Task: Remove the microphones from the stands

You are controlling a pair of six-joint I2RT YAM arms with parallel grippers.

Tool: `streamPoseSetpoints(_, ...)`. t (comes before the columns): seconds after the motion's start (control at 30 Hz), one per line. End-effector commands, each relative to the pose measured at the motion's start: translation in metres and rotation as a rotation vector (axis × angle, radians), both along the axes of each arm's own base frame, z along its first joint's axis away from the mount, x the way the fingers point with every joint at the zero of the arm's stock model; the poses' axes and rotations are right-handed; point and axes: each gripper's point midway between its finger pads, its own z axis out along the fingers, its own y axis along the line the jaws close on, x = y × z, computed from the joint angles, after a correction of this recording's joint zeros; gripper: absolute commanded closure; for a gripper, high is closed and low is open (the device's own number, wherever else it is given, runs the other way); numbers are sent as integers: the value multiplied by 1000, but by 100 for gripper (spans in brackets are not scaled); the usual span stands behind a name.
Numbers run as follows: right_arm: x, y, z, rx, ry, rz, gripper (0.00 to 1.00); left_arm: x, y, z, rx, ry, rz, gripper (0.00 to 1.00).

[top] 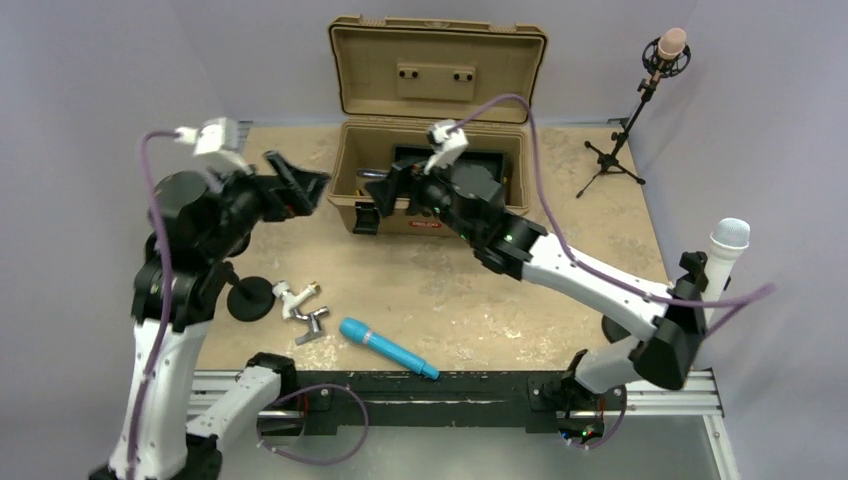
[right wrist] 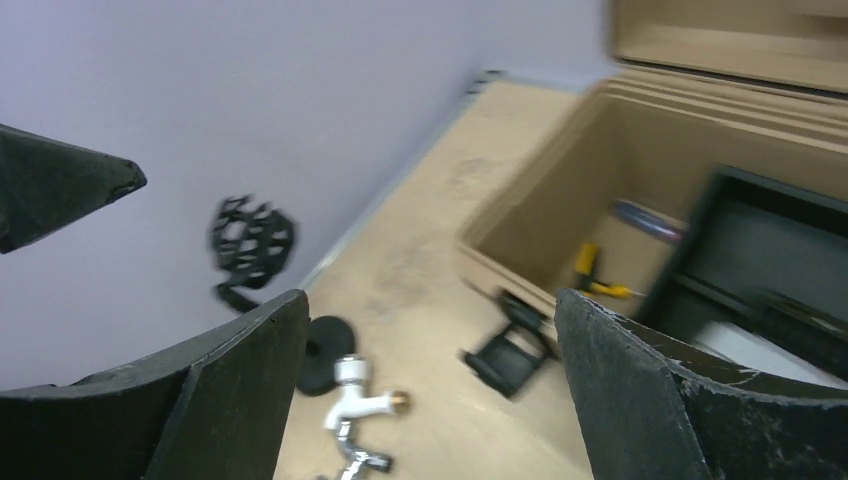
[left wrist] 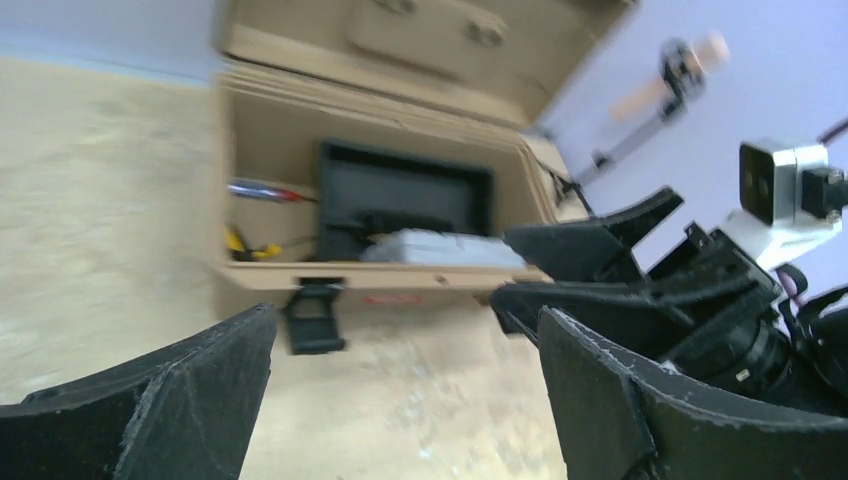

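Observation:
A pink-headed microphone (top: 671, 45) sits in a shock mount on a black tripod stand (top: 618, 145) at the table's far right; it also shows blurred in the left wrist view (left wrist: 690, 62). A white-headed microphone (top: 727, 248) stands upright in a black holder at the right edge. A blue microphone (top: 388, 348) lies on the table near the front. My left gripper (top: 300, 185) (left wrist: 405, 330) is open and empty, raised left of the case. My right gripper (top: 385, 195) (right wrist: 430, 305) is open and empty at the case's front left corner, facing the left gripper.
An open tan case (top: 430, 175) (left wrist: 380, 210) (right wrist: 640, 200) holds a black tray and small tools. A white and chrome faucet (top: 302, 308) (right wrist: 360, 400) and a black round base (top: 250, 298) (right wrist: 325, 355) lie at the left.

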Motion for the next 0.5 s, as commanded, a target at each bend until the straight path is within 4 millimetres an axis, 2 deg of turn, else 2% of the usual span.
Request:
streamPoseSetpoints(0.0,20,-96,-19,-54,-9,-421,9,25,-80,12,92,-53,-286,0)
streamPoseSetpoints(0.13,8,-156,-41,-39,36,-610,9,24,-143,21,153,-78,-508,0)
streamPoseSetpoints(0.2,4,-182,-56,-40,71,-708,9,23,-160,19,195,-81,-572,0)
streamPoseSetpoints(0.3,-3,-211,-78,-43,136,-834,9,23,-169,7,244,-85,-609,0)
streamPoseSetpoints(0.47,-14,-251,-114,-41,245,-1053,7,18,-173,-24,280,-46,-639,0)
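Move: The blue microphone, already off its stand, lies on the table about 16 cm back, 17 to the right and 40 below the left hand; from the right hand it is some 22 cm back, straight in line sideways, 35 below. The toolbox's middle is about 12 cm ahead of the right hand, 10 to its right and 28 lower; the white microphone on its stand is roughly 64 cm right, 16 back, 12 lower. Both open hands swing nearly 20 cm right, towards the white microphone's side, turning clockwise; the right also sinks. ##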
